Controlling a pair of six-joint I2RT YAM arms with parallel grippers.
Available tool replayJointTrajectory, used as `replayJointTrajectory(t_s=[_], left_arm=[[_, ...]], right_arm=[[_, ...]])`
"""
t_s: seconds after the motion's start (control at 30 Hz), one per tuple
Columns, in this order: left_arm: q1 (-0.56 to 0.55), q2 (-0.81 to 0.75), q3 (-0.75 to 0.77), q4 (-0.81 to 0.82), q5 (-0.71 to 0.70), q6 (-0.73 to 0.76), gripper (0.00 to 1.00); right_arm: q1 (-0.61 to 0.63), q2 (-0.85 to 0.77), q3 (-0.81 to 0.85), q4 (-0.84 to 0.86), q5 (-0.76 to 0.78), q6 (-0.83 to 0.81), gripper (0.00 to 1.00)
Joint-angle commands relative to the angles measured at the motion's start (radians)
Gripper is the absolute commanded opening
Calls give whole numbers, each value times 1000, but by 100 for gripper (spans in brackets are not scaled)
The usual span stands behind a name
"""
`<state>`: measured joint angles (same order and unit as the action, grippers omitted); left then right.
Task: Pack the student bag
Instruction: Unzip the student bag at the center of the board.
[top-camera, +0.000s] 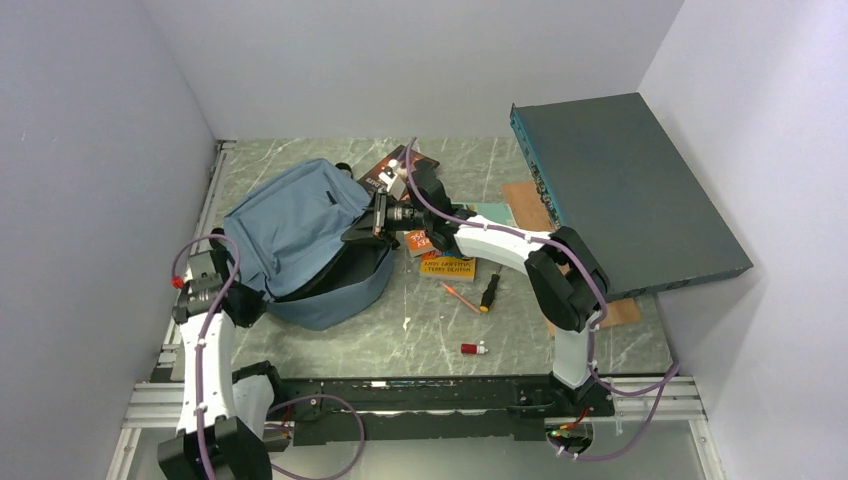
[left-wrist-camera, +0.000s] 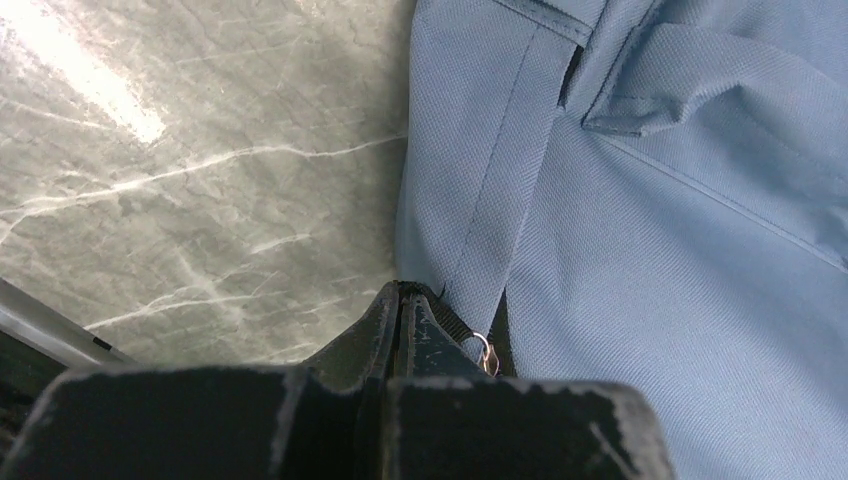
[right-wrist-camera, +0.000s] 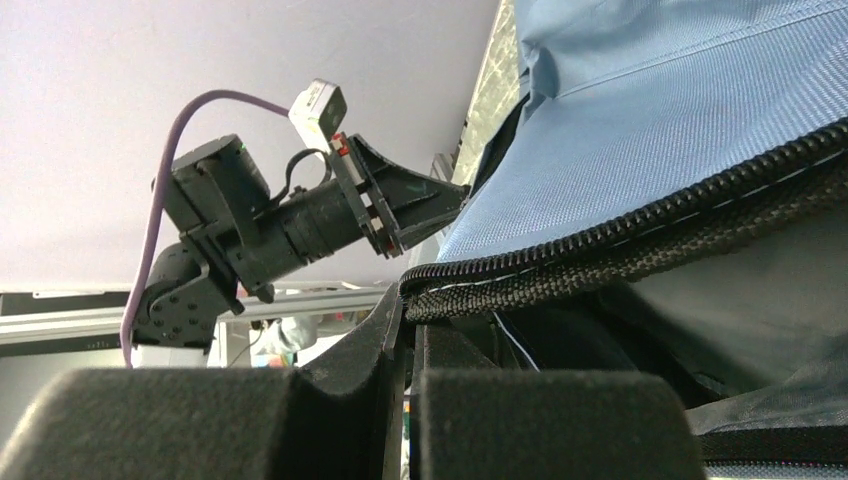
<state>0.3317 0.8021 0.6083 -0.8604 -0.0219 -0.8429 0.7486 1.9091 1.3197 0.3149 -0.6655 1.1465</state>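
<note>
The student bag (top-camera: 295, 228) is a dusty-blue backpack lying left of the table's middle, with its main opening gaping toward the right. My left gripper (top-camera: 247, 298) is at the bag's near-left corner. In the left wrist view the jaws (left-wrist-camera: 405, 292) are pressed together on a black strap tab with a small metal ring (left-wrist-camera: 483, 351) at the blue fabric's (left-wrist-camera: 660, 250) edge. My right gripper (top-camera: 366, 230) is at the opening's upper lip. In the right wrist view it is (right-wrist-camera: 408, 292) shut on the black zipper edge (right-wrist-camera: 620, 235), holding it lifted. The dark interior (right-wrist-camera: 640, 340) shows below.
Books (top-camera: 446, 258) lie right of the bag, and another book (top-camera: 392, 168) lies behind it. A black-handled screwdriver (top-camera: 490, 292), an orange pen (top-camera: 460, 296) and a small red item (top-camera: 473, 348) lie on the marble. A dark teal flat box (top-camera: 625, 190) rests tilted at the right over cardboard (top-camera: 526, 204).
</note>
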Motion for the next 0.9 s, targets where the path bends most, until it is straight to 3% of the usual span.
replayJointTrajectory(t_s=[0.0,0.13,0.27,0.37,0.47,0.53,0.63,0.77,0.87], left_arm=[[64,45,17,44,28,100,0],[66,37,6,47,99,107,1],[66,-16,36,6,109,122,27],[66,-72,117,-19,99,164,55],[66,-96,202,-49,106,189,83],[66,-102,246,-59,129,208,95],[63,-120,267,-12,197,257,99],[30,-97,271,99,338,307,99],[-83,-66,275,215,374,327,100]], right_arm=[[-11,-51,68,43,-36,-22,0],[-8,-27,102,5,-42,-62,0],[8,1,158,-56,-66,-143,0],[31,8,210,-234,-19,-301,27],[49,1,250,-446,83,-476,46],[58,-23,249,-557,198,-581,59],[74,-80,206,-676,352,-713,71],[86,-217,96,-769,554,-831,79],[88,-308,13,-808,710,-909,85]])
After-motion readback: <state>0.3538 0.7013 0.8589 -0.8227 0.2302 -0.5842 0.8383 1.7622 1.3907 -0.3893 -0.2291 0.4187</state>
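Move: The left fingers already hold the zip pull, run back to the bag's near-left end; the bag's middle lies some 12 cm ahead and 9 cm right of them, about level. The right fingers hold the flap's zip edge up over the open mouth, with the bag's middle about 9 cm left, level fore and aft, and 12 cm below. From the right hand, the orange book is some 14 cm right, level fore and aft, and the dark book 10 cm right and 14 cm ahead, both roughly 18 cm below. Both hands let go of the bag. The left opens wide off the zip pull almost on the spot, then climbs about 12 cm with a little forward, its fingers tipping outward and turning slightly clockwise. The right lifts the flap edge 2 cm or so, opens, then swings down and some 7 cm right, away from the bag, rolling about 45 degrees to point its fingers down. ##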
